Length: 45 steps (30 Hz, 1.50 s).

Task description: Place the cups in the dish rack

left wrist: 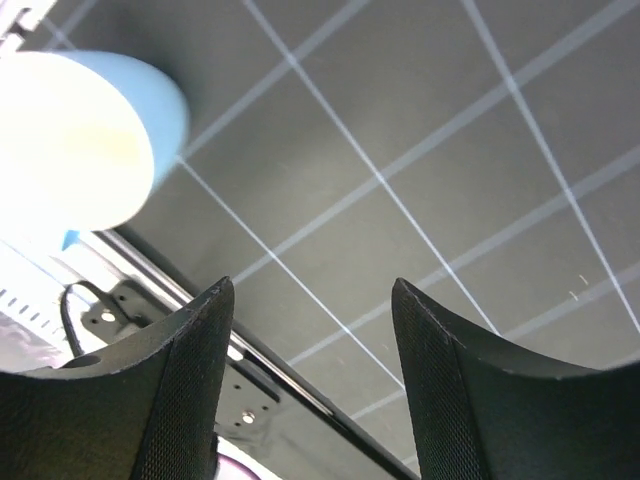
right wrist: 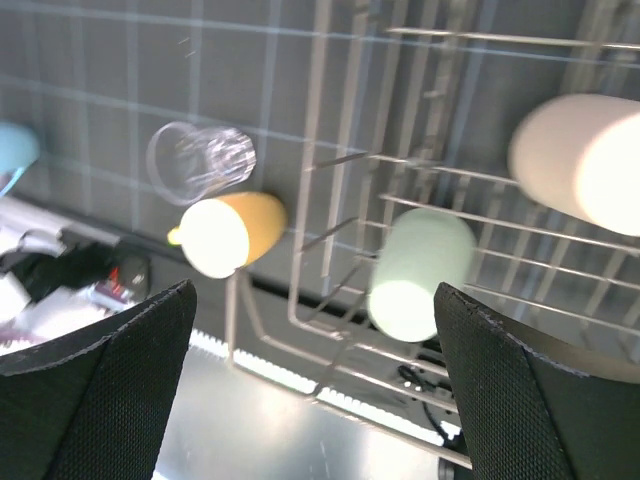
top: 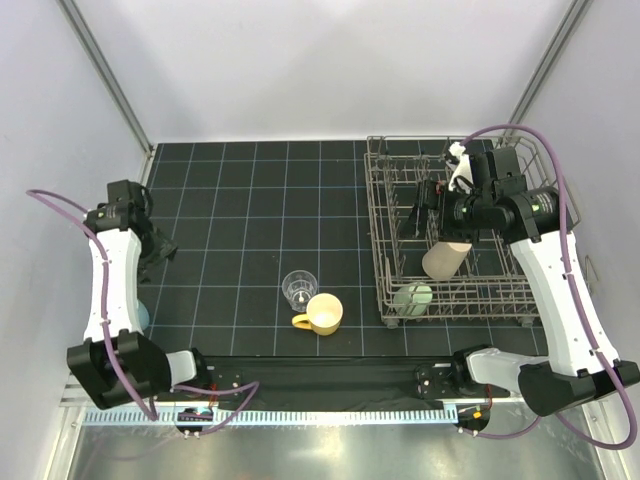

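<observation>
The grey wire dish rack [top: 376,215] stands at the right. A tan tumbler [top: 445,257] and a pale green cup [top: 412,298] lie inside it. On the mat sit a clear glass [top: 298,288] and a yellow mug [top: 322,314]. A light blue cup [top: 143,316] peeks out behind the left arm. My left gripper [top: 157,247] hangs open over the mat, the light blue cup [left wrist: 90,130] up and left of its fingers [left wrist: 190,390]. My right gripper [top: 422,208] is open above the rack, nothing between its fingers [right wrist: 110,380].
In the right wrist view the rack's wire [right wrist: 322,120] runs between the yellow mug [right wrist: 232,232] and the green cup [right wrist: 418,270]. The clear glass [right wrist: 200,160] sits beside the mug, and the tan tumbler [right wrist: 585,160] is at the upper right. White walls enclose the mat.
</observation>
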### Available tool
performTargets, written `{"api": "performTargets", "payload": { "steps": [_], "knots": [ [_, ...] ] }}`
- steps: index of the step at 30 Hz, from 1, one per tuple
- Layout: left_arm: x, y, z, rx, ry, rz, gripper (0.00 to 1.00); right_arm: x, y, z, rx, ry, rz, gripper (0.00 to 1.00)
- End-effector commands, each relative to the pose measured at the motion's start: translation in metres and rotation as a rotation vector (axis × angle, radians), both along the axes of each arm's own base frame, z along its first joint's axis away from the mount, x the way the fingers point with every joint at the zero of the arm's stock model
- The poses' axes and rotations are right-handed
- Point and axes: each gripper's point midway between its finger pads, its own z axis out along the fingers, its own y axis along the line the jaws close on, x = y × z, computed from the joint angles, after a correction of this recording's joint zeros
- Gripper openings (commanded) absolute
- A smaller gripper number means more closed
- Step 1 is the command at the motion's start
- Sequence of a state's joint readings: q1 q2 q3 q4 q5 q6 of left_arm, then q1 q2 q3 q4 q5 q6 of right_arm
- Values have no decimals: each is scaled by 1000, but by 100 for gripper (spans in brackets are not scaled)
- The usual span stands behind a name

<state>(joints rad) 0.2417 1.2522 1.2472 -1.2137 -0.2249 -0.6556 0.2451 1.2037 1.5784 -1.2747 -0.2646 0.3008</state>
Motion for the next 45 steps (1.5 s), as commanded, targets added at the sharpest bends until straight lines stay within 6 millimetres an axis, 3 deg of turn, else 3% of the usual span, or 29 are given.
{"api": "performTargets", "payload": {
  "steps": [1,11,12,15,26,35,45],
  "knots": [
    [0,32,-9,55,22,32,63,-7,21,29,103,-80,123,100],
    [-7,74,-14,170,132,71,53,-13,30,20,91,-58,172,100],
    [-9,76,-15,176,142,77,47,-14,29,19,87,-58,173,100],
    [-16,75,-23,174,166,66,41,-16,29,16,70,-60,180,100],
    [-42,78,-37,218,240,71,43,-12,31,15,32,-66,196,100],
    [-42,88,-53,194,266,91,43,-10,31,15,27,-65,193,100],
    [-30,85,-82,121,285,69,42,-10,30,13,25,-63,188,100]
  ]
}}
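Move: The blue cup lies on its side near the table's near-left corner, about 10 cm left of the left hand, 6 cm back and some 13 cm below. The clear glass is roughly 31 cm to that hand's right and level with it; the yellow cup is about 36 cm right and 5 cm back. From the right hand the blue cup is some 65 cm left, 7 cm back and 25 cm lower. Left hand goes about 8 cm left, 7 down, 4 back towards the blue cup, fingers narrowing; right drifts left. ##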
